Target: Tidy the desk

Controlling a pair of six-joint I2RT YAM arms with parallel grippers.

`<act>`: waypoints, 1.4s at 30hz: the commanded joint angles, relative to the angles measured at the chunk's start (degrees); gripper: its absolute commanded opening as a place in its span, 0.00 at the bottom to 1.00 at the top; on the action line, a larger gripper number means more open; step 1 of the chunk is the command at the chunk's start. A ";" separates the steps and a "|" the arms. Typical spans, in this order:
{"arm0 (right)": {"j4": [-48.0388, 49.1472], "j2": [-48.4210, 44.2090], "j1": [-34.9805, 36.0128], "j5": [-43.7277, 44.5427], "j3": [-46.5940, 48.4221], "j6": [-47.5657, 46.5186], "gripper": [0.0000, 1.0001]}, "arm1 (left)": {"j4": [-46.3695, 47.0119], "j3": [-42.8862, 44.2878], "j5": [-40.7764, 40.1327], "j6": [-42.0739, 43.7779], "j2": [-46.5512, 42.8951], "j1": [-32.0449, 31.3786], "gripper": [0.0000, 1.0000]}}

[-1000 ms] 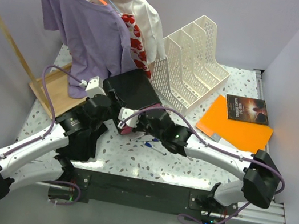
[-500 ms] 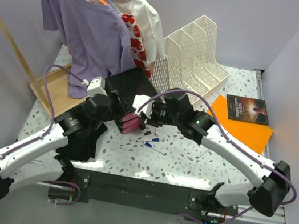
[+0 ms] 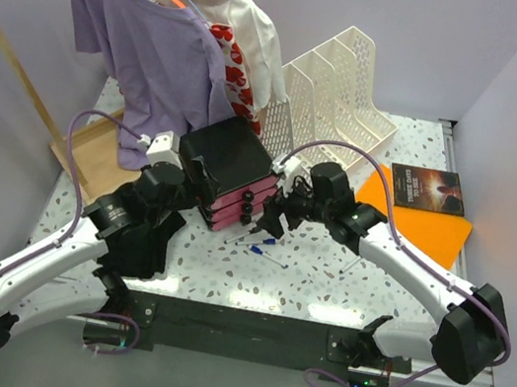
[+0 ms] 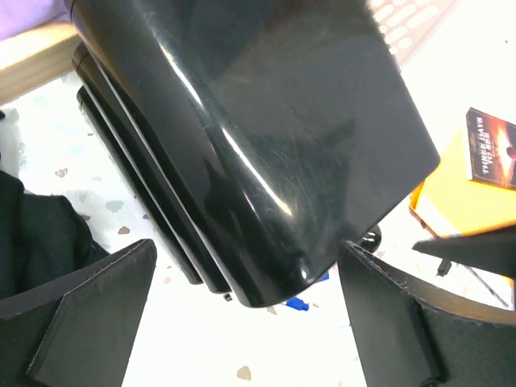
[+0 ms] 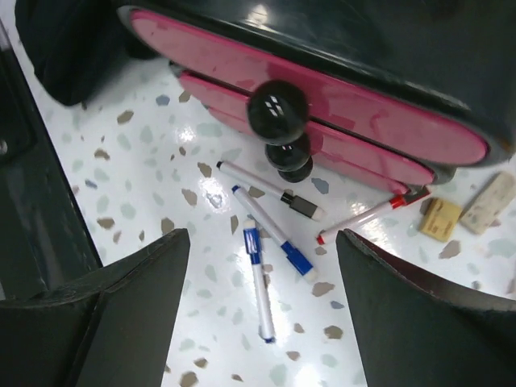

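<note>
On the speckled white desk (image 3: 322, 285) stands a black drawer unit (image 3: 230, 154) with pink drawer fronts (image 5: 322, 113) and black knobs (image 5: 276, 111). My left gripper (image 3: 199, 181) is open at its left side; in the left wrist view the gripper (image 4: 250, 314) straddles the unit's glossy black top (image 4: 266, 145) without touching it. My right gripper (image 3: 269, 218) hangs open just in front of the drawers. Seen from the right wrist, that gripper (image 5: 262, 314) holds nothing. Below it lie two blue markers (image 5: 274, 234), a black-capped pen (image 5: 270, 191) and a red pen (image 5: 363, 216).
Two erasers (image 5: 463, 210) lie by the unit's right end. A white file rack (image 3: 339, 107) stands behind, and an orange folder (image 3: 412, 231) with a dark book (image 3: 425, 188) lies at right. A clothes rack with a purple shirt (image 3: 153, 55) stands at left on a wooden base (image 3: 80, 157). Black cloth (image 3: 144, 244) lies under my left arm.
My right arm swung right of the drawer fronts while its jaws opened. The left jaws opened wider. The pink drawer fronts now show fully.
</note>
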 commanded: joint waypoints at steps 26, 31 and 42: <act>51.91 13.19 0.12 12.22 -16.15 40.10 0.73 | 8.23 -1.23 17.06 29.37 -0.92 -0.18 0.92; 50.77 14.69 0.21 12.48 -15.63 41.86 0.68 | 5.17 0.61 17.07 32.27 3.12 -0.18 0.90; 52.53 15.92 0.21 13.01 -15.63 45.11 0.50 | 2.34 2.02 11.71 32.01 9.81 -0.18 0.58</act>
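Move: The middle drawer knob is about 6 cm ahead of the right hand, 6 cm to its left and 6 cm below. The top knob sits some 5 cm directly above that knob, and a blue-capped marker lies almost straight under the hand, about 15 cm down. The black box's near left top corner is roughly 2 cm ahead of the left hand, 4 cm right and 3 cm below; black cloth lies 12 cm left, 4 cm nearer and 16 cm below. The right fingers come around the middle knob and part-close, contact not certain: the hand drops about 6 cm, then reaches forward and left, rolling its left side up and turning clockwise. The left hand lifts and backs off a little, then comes down about 5 cm and rightward onto the box's near left corner, turning clockwise and part-closing astride it. ##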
